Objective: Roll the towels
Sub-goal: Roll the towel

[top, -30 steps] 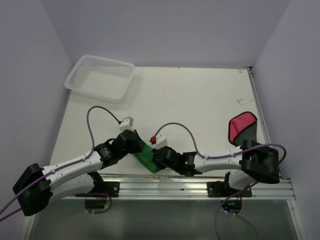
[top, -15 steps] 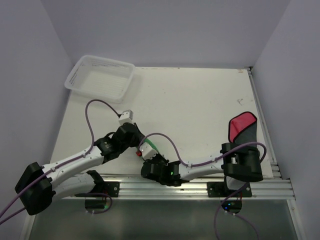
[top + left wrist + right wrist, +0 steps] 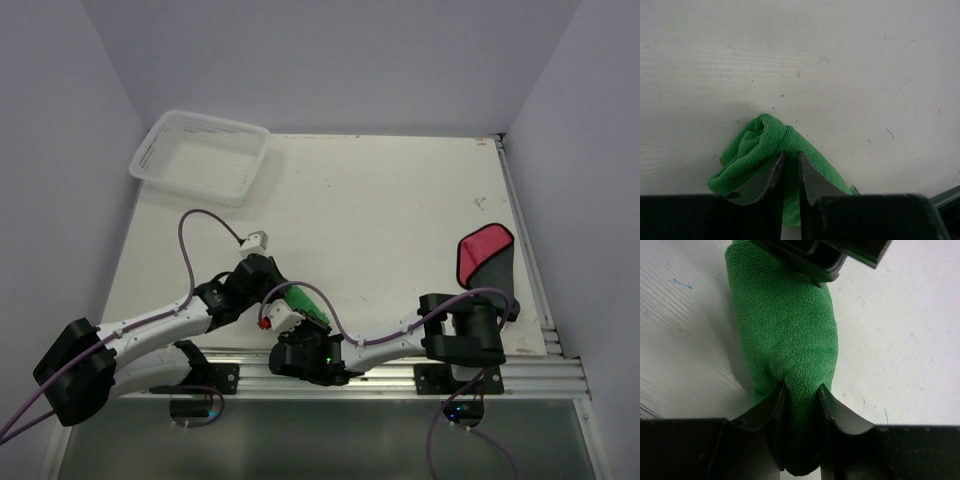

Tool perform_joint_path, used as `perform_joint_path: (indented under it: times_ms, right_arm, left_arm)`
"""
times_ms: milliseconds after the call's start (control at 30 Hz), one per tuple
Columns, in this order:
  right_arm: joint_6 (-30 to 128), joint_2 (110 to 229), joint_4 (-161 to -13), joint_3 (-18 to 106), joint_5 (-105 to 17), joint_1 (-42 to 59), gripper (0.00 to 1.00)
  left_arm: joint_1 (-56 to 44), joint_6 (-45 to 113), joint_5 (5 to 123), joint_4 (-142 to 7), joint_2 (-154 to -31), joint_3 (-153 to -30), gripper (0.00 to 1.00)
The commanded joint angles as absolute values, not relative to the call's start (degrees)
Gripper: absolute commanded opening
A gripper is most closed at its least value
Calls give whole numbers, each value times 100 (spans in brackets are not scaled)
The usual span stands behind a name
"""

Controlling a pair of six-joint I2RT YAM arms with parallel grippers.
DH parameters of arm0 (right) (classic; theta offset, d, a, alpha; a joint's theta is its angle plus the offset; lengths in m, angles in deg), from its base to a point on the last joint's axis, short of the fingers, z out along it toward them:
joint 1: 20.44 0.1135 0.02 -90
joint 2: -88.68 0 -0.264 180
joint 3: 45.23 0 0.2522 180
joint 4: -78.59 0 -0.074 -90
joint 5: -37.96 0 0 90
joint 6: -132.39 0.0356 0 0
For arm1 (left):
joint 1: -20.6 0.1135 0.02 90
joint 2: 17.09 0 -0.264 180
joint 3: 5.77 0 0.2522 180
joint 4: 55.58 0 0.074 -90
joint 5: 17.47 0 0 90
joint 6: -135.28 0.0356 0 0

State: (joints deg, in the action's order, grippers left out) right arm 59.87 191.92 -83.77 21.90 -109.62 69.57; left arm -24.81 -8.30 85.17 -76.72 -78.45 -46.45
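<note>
The green towel [image 3: 305, 298] lies bunched into a loose roll on the table near the front edge, between my two grippers. My left gripper [image 3: 285, 293] is shut on one end of it; in the left wrist view the narrow jaws [image 3: 791, 161] pinch a fold of the green towel [image 3: 752, 150]. At the other end my right gripper [image 3: 308, 318] holds it: the right wrist view shows the gripper [image 3: 801, 395] squeezing the thick green roll [image 3: 785, 330]. The red towel [image 3: 483, 252], part of its dark grey underside showing, lies flat at the right edge, far from both grippers.
A white mesh basket [image 3: 200, 155] stands at the back left corner of the white table [image 3: 380, 200]. A metal rail [image 3: 400, 365] runs along the near edge just behind the grippers. Purple cables loop over both arms. Walls close in on the left, right and back.
My right gripper has turned almost in place with its end of the green towel, its arm folding flat along the rail. The towel now looks bunched. The left gripper barely moved.
</note>
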Motion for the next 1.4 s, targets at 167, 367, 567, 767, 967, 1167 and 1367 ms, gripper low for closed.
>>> perform_joint_path:
  times_ms: [167, 367, 567, 767, 967, 1167, 1367]
  right_arm:
    - [6190, 19134, -8001, 2373, -10793, 7000, 38]
    - [6375, 18730, -7957, 2347, -10609, 6973, 46]
    - [6603, 18045, -8071, 2233, -10040, 6754, 54]
    - [7112, 17209, -8396, 1706, -8844, 6104, 60]
    - [7465, 17006, -8607, 1178, -8210, 5901, 62]
    - [7562, 17208, -8932, 870, -7946, 5892, 63]
    - [7518, 17560, -9134, 888, -7735, 5875, 63]
  left_arm:
    - [-2467, -1105, 8474, -7304, -7738, -3959, 18]
    - [-2476, -1229, 8615, -7180, -7491, -3606, 18]
    - [-2484, -1211, 8615, -7137, -7667, -3588, 18]
    - [-2476, -1202, 8624, -7145, -7676, -3597, 18]
    - [-2476, -1176, 8641, -7215, -7703, -3650, 18]
    - [-2476, -1176, 8650, -7277, -7676, -3659, 18]
    - [-2476, -1194, 8720, -7505, -7518, -3685, 18]
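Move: The right hand still has the near end of the green towel bunched between its fingers; the middle of the roll lies about 4 cm ahead of it, 2 cm left and roughly 1 cm lower. The left gripper is some 8 cm ahead and 6 cm left of this hand, the metal rail about 9 cm behind it. From the left hand, the towel's middle is about 5 cm back, 5 cm right and 3 cm below. The right hand opens its fingers and lets go of the towel's bunched near end, lifts about 6 cm clear while swinging slightly to the right, then sinks back to nearly the same height, a little nearer the base, its fingers tipped some 25 degrees further down, its left side rolled up and the opened jaws set astride the near end. Meanwhile the left hand, fingers kept almost shut, drops about 2 cm onto the far end of the towel and stays there, holding it down. ##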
